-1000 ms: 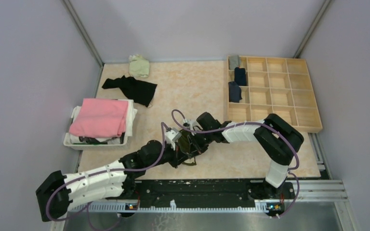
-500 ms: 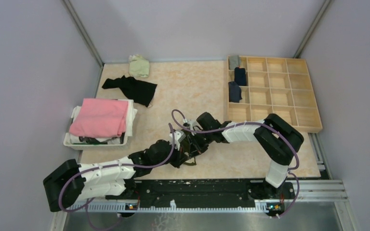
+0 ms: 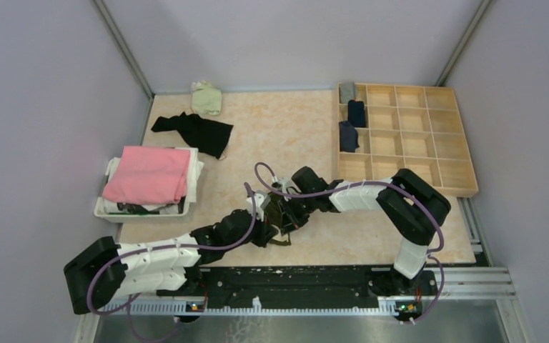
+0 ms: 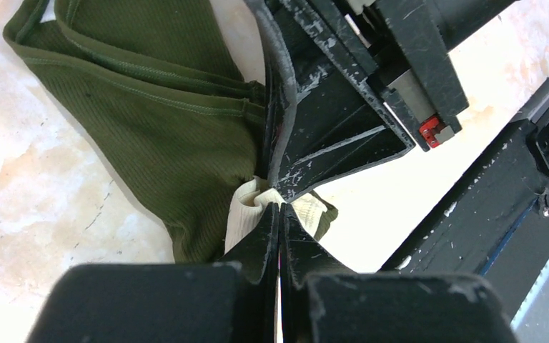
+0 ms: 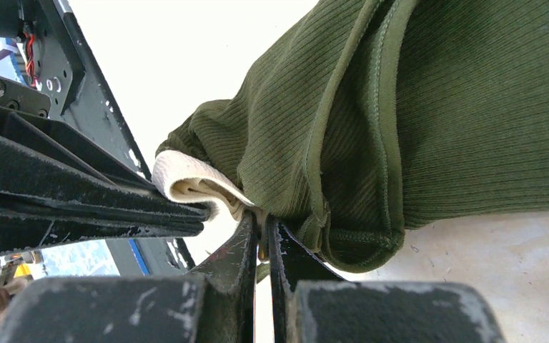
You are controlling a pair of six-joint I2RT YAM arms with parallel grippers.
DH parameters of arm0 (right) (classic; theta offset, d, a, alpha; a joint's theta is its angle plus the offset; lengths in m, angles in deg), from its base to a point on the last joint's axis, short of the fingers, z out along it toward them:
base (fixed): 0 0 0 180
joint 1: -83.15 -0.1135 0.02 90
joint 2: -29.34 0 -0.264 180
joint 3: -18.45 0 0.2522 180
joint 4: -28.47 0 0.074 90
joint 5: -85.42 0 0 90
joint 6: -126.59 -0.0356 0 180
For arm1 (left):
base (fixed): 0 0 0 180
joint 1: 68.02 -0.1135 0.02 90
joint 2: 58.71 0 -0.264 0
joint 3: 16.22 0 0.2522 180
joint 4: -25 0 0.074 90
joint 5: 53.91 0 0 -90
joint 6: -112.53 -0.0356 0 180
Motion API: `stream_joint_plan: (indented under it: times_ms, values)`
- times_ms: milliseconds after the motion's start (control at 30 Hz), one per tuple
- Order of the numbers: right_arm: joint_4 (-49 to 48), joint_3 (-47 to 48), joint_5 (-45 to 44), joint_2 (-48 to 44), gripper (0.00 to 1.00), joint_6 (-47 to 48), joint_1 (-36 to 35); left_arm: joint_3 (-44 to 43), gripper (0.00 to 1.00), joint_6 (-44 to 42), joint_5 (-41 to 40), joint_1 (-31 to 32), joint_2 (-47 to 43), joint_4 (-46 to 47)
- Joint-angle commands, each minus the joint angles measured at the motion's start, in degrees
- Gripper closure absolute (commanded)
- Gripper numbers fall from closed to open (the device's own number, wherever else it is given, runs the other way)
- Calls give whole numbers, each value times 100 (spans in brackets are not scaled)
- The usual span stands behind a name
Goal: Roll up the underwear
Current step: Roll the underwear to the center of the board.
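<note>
Olive green ribbed underwear with a cream inner band lies bunched on the table between both grippers, at the near middle. My left gripper is shut on the cream band at the garment's edge. My right gripper is shut on the hem of the same underwear, right next to the left fingers. In the top view the left gripper and right gripper meet over the cloth and hide most of it.
A wooden compartment tray at the back right holds three rolled pieces in its left column. A white basket with a pink cloth stands at the left. A black garment and a pale green one lie at the back.
The left arm's elbow has swung right and its gripper has moved down slightly with the cloth. The right arm has stayed put.
</note>
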Motion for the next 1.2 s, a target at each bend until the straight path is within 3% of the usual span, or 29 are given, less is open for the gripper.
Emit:
stream_joint_plan:
  times_ms: [0,233,467,733,1167]
  values:
    - [405,-73,-675,256,98,137,-9,267,100,147,-303,-4,-70,-136]
    - [400,-24,-666,150,93,72,-8,429,100,415,-500,-3,-145,-430]
    - [373,-15,-661,-14,86,-24,-8,304,100,708,-644,-3,324,-690]
    - [333,-6,-839,-481,73,-186,-9,303,100,934,-707,-4,426,-784]
    - [-156,-584,-2380,-2088,64,-215,58,257,100,1130,-756,-4,602,-862]
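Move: The underwear's cream waistband, standing up in a fold, lies about 2 cm to the right of the left hand's shut fingertips, level with them in reach and a centimetre or two below. For the right hand, the waistband is already pinched between its fingers, its middle about 1 cm to the left. From the left hand, the green body lies some 8 cm ahead, 2 cm right and 3 cm below; the small green hem lies about 3 cm back and 3 cm right. Pin the waistband with the left gripper: keep its fingers shut and lower the tips about 2 cm onto the cream fold, easing slightly left and turning some 10 degrees counter-clockwise. Meanwhile open the right fingers about a third of the way to let go of the waistband, then draw that hand up, forward and to the right, away from it, about 5 cm in all. ##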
